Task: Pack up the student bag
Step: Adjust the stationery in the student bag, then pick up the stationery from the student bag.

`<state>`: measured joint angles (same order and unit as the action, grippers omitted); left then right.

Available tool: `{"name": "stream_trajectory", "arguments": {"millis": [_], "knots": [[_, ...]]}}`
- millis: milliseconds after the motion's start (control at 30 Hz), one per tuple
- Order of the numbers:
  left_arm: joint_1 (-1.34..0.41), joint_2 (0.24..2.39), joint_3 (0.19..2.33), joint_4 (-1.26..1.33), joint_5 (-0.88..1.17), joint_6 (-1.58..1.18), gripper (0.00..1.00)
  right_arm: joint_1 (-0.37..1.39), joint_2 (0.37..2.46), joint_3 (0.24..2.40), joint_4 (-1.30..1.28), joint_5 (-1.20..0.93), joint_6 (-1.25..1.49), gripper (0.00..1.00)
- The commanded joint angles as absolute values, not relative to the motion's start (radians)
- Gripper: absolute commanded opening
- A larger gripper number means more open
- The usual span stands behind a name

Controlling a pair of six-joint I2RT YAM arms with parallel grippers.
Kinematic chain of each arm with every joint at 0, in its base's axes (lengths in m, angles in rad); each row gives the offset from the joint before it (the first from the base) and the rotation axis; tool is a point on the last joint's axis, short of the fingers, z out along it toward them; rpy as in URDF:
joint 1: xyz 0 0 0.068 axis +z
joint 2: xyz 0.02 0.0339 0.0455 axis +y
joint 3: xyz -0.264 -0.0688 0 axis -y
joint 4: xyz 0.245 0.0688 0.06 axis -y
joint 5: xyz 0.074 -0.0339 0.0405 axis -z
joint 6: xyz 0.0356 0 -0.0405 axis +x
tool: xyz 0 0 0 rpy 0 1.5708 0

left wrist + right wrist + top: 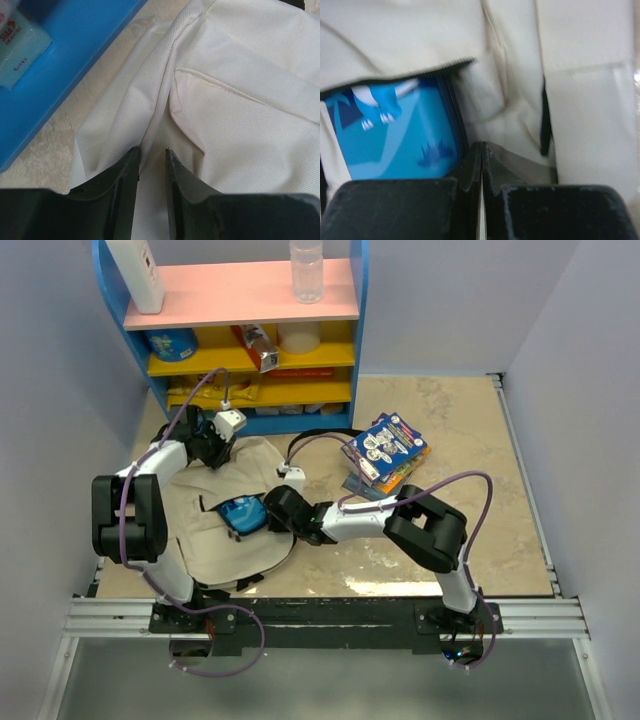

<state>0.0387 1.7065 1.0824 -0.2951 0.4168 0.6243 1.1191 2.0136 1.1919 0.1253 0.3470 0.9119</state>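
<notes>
The student bag (225, 552), beige with black zip lines, lies flat on the table's left side. Its pocket mouth gapes, and a blue pencil case (240, 515) shows inside. My left gripper (213, 445) is at the bag's far edge. In the left wrist view a fold of the bag's cream cloth (240, 100) runs up between the narrow-set jaws of the left gripper (152, 152). My right gripper (272, 502) rests at the right end of the pocket mouth. In the right wrist view the right gripper (481, 145) is shut and empty, beside the pencil case (395, 140) under the bag's zip edge (395, 35).
A blue shelf unit (240, 300) with a pink top stands at the back, close behind the left gripper; its base (65, 55) shows in the left wrist view. A clear bottle (306, 270) and a white bottle (137, 270) stand on it. A stack of books (385, 452) lies right of the bag.
</notes>
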Motion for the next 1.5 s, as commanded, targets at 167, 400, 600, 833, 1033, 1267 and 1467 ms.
{"name": "stream_trajectory", "arguments": {"millis": [167,400,600,833,1033,1267,1467], "knots": [[0.015,1.635,0.977,-0.393,0.475,0.660,0.32,1.091,2.072,1.413,0.101,0.403,0.945,0.00],[0.011,1.623,0.969,-0.371,0.460,0.635,0.31,1.089,1.938,1.221,0.158,0.400,0.931,0.21],[0.012,1.655,1.019,-0.348,0.451,0.551,0.31,1.204,1.807,1.123,0.172,0.455,0.781,0.64],[0.015,1.635,1.054,-0.354,0.425,0.505,0.31,1.327,1.839,1.180,0.212,0.373,0.730,0.67],[0.017,1.621,1.049,-0.373,0.433,0.517,0.31,1.425,2.002,1.446,-0.040,0.574,0.621,0.69],[0.025,1.611,1.055,-0.399,0.459,0.537,0.31,1.425,2.042,1.459,0.008,0.443,0.661,0.68],[0.031,1.605,1.045,-0.405,0.465,0.560,0.31,1.361,2.065,1.369,0.038,0.357,0.804,0.71]]}}
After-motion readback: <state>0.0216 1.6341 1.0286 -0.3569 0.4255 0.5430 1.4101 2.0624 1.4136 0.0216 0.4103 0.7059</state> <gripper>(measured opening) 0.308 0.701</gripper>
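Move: Just left of the closed right fingertips lies the pencil case in the open bag, its middle about 7 cm left, 2 cm ahead and barely lower. The bag's near end is some 14 cm back and 9 cm left of this hand. From the left hand, at the bag's far rim, the pencil case is roughly 12 cm back, 8 cm right and 4 cm lower; the shelf's bottom board is about 10 cm ahead and 12 cm right. Nudging some 4 cm forward-left and slightly up beside the pencil case, the still-shut right fingers then open wide, and the hand rises and swings back about 15 cm, then left, ending over the bag's cloth on the near side of the case, sinking again, with the wrist turned some 20 degrees counter-clockwise. The left hand keeps its fingertips in the fold of the far rim and draws it back about 3 cm. ##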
